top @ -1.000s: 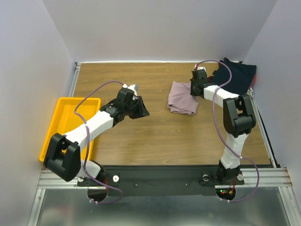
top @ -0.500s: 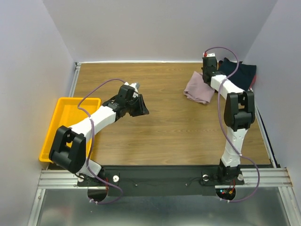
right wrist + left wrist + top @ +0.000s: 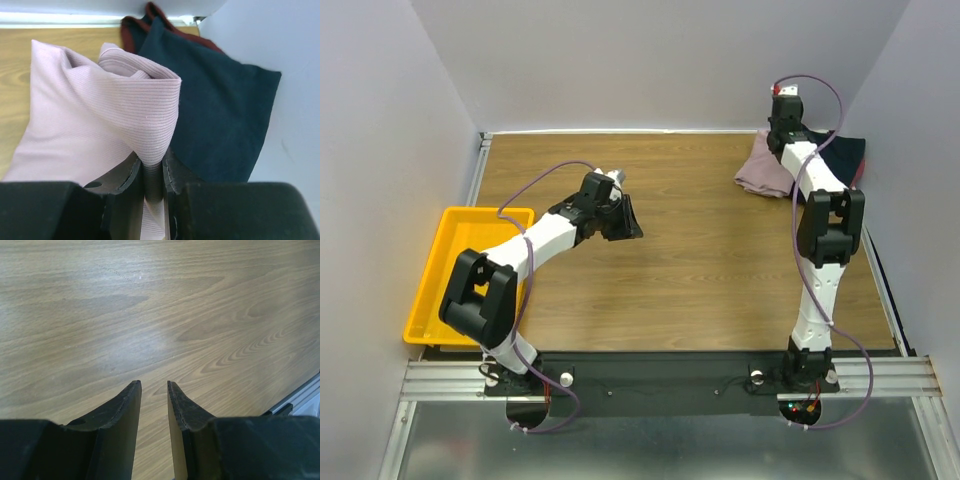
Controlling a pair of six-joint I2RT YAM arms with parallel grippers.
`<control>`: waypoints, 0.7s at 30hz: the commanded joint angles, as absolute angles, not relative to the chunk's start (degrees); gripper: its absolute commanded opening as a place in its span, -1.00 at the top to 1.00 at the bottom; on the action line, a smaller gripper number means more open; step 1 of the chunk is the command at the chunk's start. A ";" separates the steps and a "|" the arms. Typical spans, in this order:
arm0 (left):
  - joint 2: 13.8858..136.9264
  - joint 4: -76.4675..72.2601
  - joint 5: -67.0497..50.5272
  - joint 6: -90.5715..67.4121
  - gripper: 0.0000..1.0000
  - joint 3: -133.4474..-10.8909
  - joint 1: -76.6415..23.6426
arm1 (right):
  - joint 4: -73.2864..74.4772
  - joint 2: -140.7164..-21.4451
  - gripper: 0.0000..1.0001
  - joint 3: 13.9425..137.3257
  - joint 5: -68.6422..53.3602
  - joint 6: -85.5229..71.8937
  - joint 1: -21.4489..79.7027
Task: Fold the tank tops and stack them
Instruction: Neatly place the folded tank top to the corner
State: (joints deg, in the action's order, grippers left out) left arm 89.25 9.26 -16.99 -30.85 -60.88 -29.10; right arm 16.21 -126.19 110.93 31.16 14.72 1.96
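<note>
The folded dusty pink tank top hangs pinched between the jaws of my right gripper, which is shut on a bunched fold of it at the far right of the table. Right behind it lies the dark navy tank top with a maroon edge, in the back right corner. The pink top partly overlaps it. My left gripper hovers over bare wood near the table's middle left, jaws open with a narrow gap and nothing between them.
A yellow plastic tray sits at the table's left edge beside the left arm. Grey walls close in the table at the back and both sides. A metal rail runs along the table edge.
My right gripper has carried the pink top from the table's middle right toward the back right corner, up against the navy top. The left arm shifted slightly and its jaws narrowed a little.
</note>
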 commanded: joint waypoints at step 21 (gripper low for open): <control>93.87 7.47 -20.30 -29.62 0.24 -64.42 -28.65 | 15.73 -129.63 0.70 116.90 31.90 8.62 -9.84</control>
State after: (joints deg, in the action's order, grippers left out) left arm 94.43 8.88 -19.22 -30.79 -62.04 -29.10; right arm 17.63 -128.64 113.95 29.54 10.48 -8.62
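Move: The right hand holds the folded tank top by its right-hand end; the bulk of the cloth hangs about 7 cm to the hand's left and 7 cm lower. The dark stack of tank tops it is bound for has its middle some 7 cm ahead, 7 cm to the right and 15 cm below, with the table's far right corner roughly 18 cm ahead and 15 cm right. From the left hand, that stack lies about 33 cm ahead and 60 cm right. Keeping its pinch on the tank top, the right hand sweeps about 10 cm to the right, almost level, carrying the cloth across the dark stack towards the right wall while the wrist turns some 10 degrees clockwise, and it slows towards the end. The empty left hand, off over the bare middle of the table, merely sinks 2 to 3 cm with its fingers as they were. ##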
